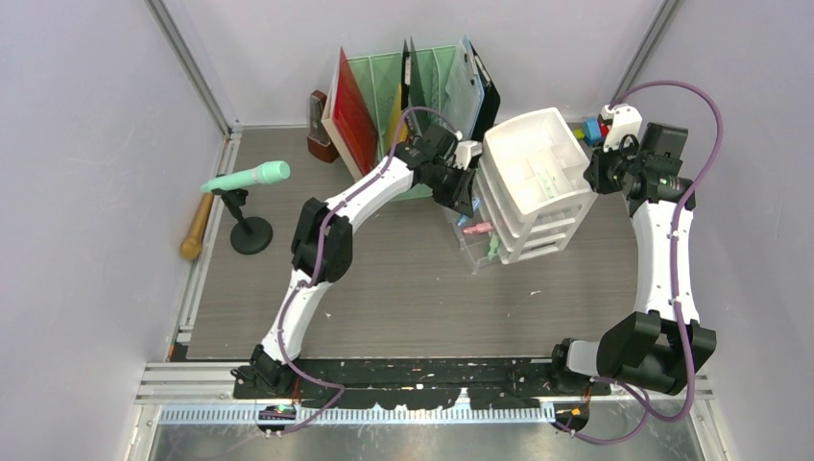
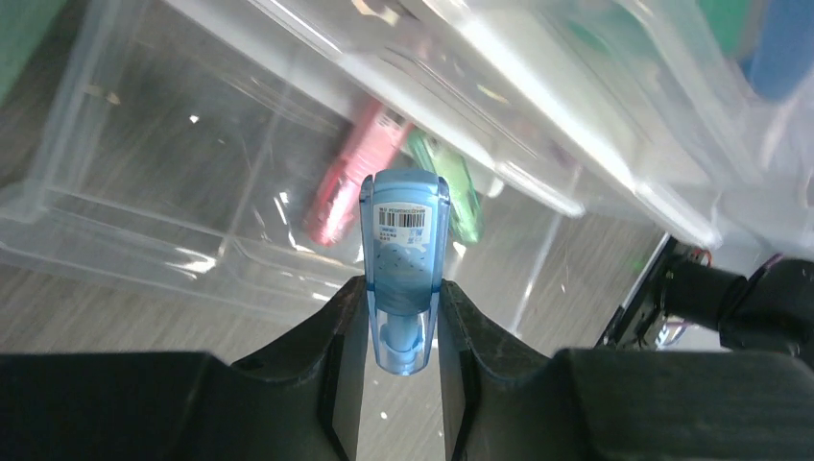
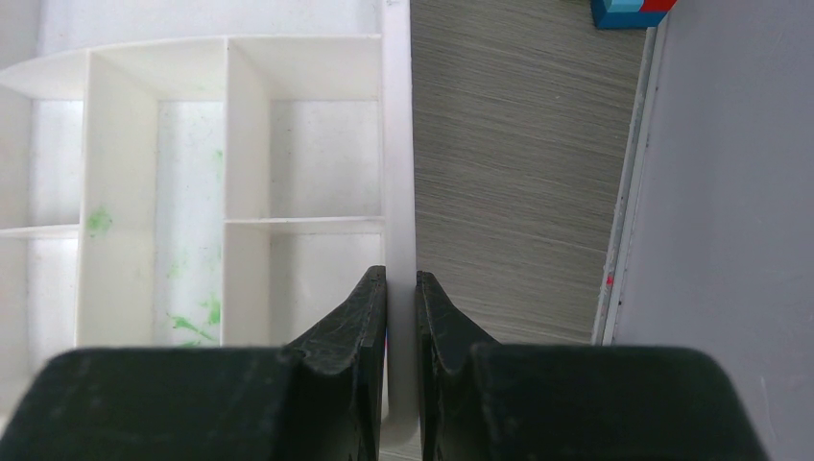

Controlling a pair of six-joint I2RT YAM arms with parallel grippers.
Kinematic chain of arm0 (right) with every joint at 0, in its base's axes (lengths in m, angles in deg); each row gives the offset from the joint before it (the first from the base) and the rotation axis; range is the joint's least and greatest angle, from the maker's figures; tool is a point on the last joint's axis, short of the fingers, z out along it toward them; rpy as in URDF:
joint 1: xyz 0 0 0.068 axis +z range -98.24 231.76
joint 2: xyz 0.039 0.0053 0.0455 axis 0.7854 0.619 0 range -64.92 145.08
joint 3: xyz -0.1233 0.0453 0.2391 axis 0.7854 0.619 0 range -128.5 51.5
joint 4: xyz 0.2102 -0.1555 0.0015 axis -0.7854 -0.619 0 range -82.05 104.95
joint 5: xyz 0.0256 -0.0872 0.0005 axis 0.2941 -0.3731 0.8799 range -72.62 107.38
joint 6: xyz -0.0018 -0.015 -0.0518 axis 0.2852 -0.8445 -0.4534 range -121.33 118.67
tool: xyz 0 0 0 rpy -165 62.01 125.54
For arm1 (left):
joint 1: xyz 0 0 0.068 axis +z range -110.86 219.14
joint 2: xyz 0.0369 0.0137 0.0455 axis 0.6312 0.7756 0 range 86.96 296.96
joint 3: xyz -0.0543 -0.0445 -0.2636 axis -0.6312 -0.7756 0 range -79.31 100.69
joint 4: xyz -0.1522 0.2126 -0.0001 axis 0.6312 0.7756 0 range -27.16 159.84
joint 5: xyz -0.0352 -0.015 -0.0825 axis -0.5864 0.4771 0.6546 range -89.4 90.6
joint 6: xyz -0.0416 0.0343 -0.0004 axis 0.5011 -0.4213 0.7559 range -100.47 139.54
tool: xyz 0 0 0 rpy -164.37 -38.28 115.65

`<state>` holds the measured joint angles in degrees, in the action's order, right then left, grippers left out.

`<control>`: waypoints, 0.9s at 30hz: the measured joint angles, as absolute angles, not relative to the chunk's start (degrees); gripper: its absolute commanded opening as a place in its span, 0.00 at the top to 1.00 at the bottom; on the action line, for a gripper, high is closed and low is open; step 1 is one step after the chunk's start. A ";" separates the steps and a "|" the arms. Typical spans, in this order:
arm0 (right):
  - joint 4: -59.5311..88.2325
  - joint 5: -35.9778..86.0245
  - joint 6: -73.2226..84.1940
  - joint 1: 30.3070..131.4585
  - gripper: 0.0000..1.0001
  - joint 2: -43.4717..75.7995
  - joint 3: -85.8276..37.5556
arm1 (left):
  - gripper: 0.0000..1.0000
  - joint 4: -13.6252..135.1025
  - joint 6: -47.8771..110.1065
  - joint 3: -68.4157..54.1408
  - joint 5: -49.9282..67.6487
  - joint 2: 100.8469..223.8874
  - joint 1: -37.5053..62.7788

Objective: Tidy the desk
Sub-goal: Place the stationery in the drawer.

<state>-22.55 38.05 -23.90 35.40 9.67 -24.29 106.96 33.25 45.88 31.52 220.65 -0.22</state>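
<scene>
The desk (image 1: 403, 288) is grey-brown wood-grain. On it stands a white stacked drawer unit (image 1: 533, 163) with a divided top tray (image 3: 154, 192). My left gripper (image 2: 403, 288) is shut on a blue translucent tube with a barcode label (image 2: 403, 254), held over a pulled-out clear drawer (image 2: 173, 192) that contains a pink item (image 2: 350, 178) and a green item (image 2: 451, 187). From above, the left gripper (image 1: 461, 197) sits at the unit's left side. My right gripper (image 3: 400, 283) is shut on the top tray's right wall (image 3: 398, 144), at the unit's right side (image 1: 590, 173).
A mint-green file rack (image 1: 422, 77) with a red folder (image 1: 353, 110) stands at the back. A mint microphone (image 1: 248, 178) on a black stand and a wooden handle (image 1: 197, 226) are at the left. Blue and red blocks (image 1: 592, 130) lie behind the drawer unit.
</scene>
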 measured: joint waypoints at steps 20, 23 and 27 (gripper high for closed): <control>-22.64 38.07 -23.90 35.40 0.99 9.69 -24.33 | 0.05 100.71 32.35 39.13 26.51 216.32 0.90; -23.23 38.07 -24.18 35.40 1.00 9.71 -24.62 | 0.04 100.03 31.72 36.04 26.44 212.89 0.90; -24.74 38.20 -25.05 35.40 0.99 9.71 -25.21 | 0.00 98.98 31.30 31.06 24.22 208.50 0.90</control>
<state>-24.74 38.20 -25.05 35.40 9.71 -25.21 98.98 31.30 31.06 24.22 208.50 0.90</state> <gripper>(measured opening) 0.189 0.971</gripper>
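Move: Below the left hand, which already holds the blue highlighter, the pulled-out clear drawer has its middle about 3 cm back, 1 cm right and 8 cm down. In it lie the pink highlighter, roughly 3 cm back and 2 cm right of the hand, and the green one, some 6 cm back and 5 cm right. The white drawer unit stands about 13 cm right and 2 cm ahead. From the right hand the drawer's middle is some 19 cm left, 3 cm back and 21 cm below. Easing about 3 cm forward and 1.5 cm down over the far part of the open drawer, the left hand spreads its fingers wide and lets go of the blue highlighter. Still opening, it then backs off empty, rising some 4 cm and drawing about 4 cm left and 2 cm back, its tips lifting slightly. The right hand keeps its pinch on the drawer unit's top rim. ##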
